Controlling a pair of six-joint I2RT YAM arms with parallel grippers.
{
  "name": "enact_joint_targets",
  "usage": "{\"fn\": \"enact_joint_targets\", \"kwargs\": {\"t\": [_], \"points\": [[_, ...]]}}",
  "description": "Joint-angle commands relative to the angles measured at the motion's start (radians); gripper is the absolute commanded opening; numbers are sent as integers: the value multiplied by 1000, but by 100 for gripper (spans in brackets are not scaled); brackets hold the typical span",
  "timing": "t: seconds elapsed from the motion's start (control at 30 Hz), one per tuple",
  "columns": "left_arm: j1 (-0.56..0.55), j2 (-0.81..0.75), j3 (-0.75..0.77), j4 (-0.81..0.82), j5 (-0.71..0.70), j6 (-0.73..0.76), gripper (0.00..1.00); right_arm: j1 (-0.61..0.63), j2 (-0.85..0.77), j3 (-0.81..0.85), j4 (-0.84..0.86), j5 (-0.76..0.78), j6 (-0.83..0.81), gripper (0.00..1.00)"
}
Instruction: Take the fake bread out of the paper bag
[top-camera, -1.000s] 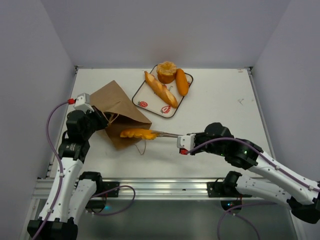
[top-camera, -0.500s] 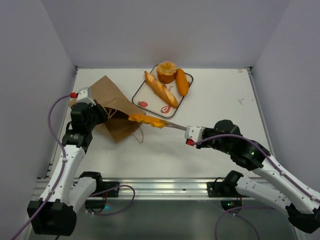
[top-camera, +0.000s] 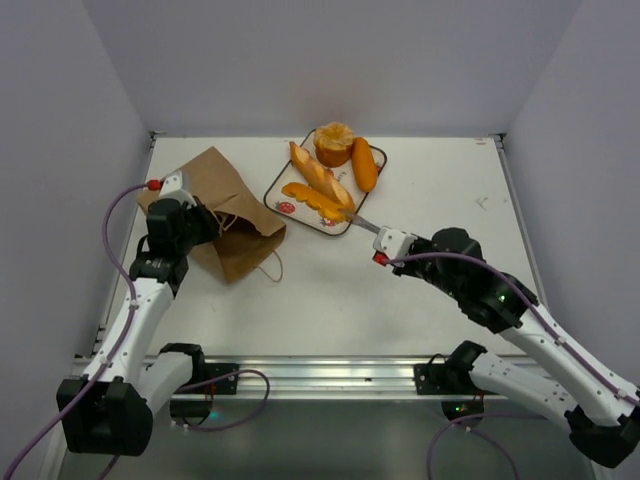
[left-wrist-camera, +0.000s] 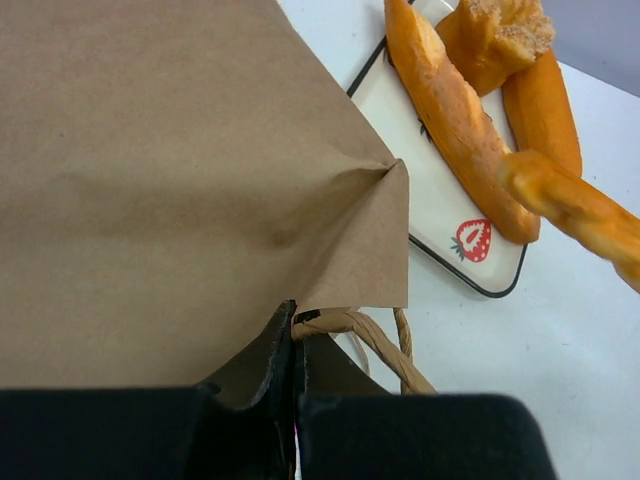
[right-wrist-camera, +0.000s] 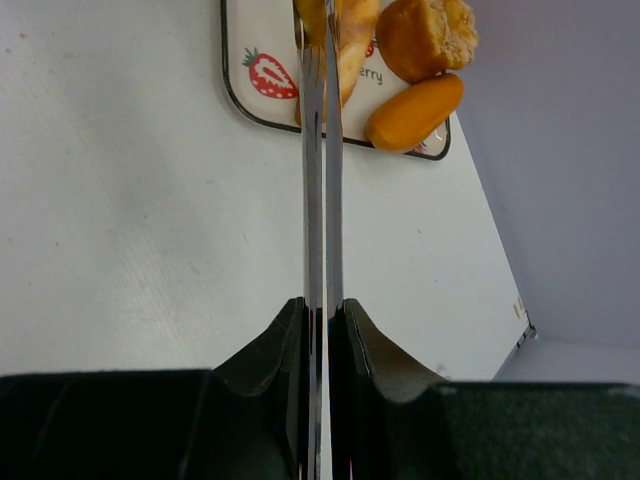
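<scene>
The brown paper bag (top-camera: 225, 200) lies at the left of the table. My left gripper (top-camera: 203, 226) is shut on its rim by the cord handle (left-wrist-camera: 385, 345). My right gripper (top-camera: 386, 246) is shut on metal tongs (top-camera: 362, 222). The tongs pinch a long golden bread piece (top-camera: 312, 198) over the near-left part of the strawberry-print tray (top-camera: 285, 210). On the tray lie a baguette (top-camera: 322, 172), a round bun (top-camera: 333, 142) and an oval roll (top-camera: 364, 163). In the left wrist view the bag (left-wrist-camera: 150, 170) fills the left part of the frame and the held bread (left-wrist-camera: 580, 210) hangs at the right. What is inside the bag is hidden.
Bare white table (top-camera: 440, 190) spreads right of the tray and in front of it. The table's back edge meets the wall just behind the tray. The bag's second cord handle (top-camera: 270, 268) trails onto the table near the bag mouth.
My right arm has carried the tongs and bread from the bag mouth up and to the right, over the tray. The left arm has pulled the bag's rim slightly back.
</scene>
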Motion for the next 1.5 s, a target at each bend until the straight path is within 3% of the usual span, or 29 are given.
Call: {"fn": "enact_joint_targets", "kwargs": {"t": [0.0,0.07,0.3,0.4,0.63,0.83,1.13,1.47], "points": [[3,-50,9,25,49,41,0,-44,66,54,139,59,56,0],[3,-93,4,25,78,54,0,-107,135,72,163,41,96,0],[3,-220,-8,-42,102,66,0,-434,413,269,168,-281,283,0],[5,-268,-30,-59,114,60,0,-494,525,346,138,-400,352,0],[3,-349,-57,-80,138,54,0,-515,640,397,139,-524,455,0],[3,-374,-28,-108,148,69,0,-515,645,390,154,-654,507,0],[3,-395,-16,-123,157,64,0,-517,608,386,170,-638,553,0],[3,-416,-1,-145,177,44,0,-549,813,451,194,-641,752,0]]}}
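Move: Ahead of the right hand, which already holds the tongs with the braided bread in their tips, the tray's middle lies about 30 cm out, 17 cm left and 24 cm down, the baguette lying over it. The round bread stands some 11 cm beyond that middle, 2 cm to its right; the smooth roll about 6 cm beyond, 11 cm to its right. From the left hand, the tray is 21 cm ahead, 27 cm right; the bag's mouth is level, 7 cm right. Swinging the tongs-held braided bread out over the tray, the right hand goes about 15 cm forward, drifting right then back left, and sinks some 5 cm while its wrist rolls left side up and tips down, grip kept. The left hand, still pinching the bag's handle, lifts 5 cm and draws back 7 cm, tilting up slightly. ##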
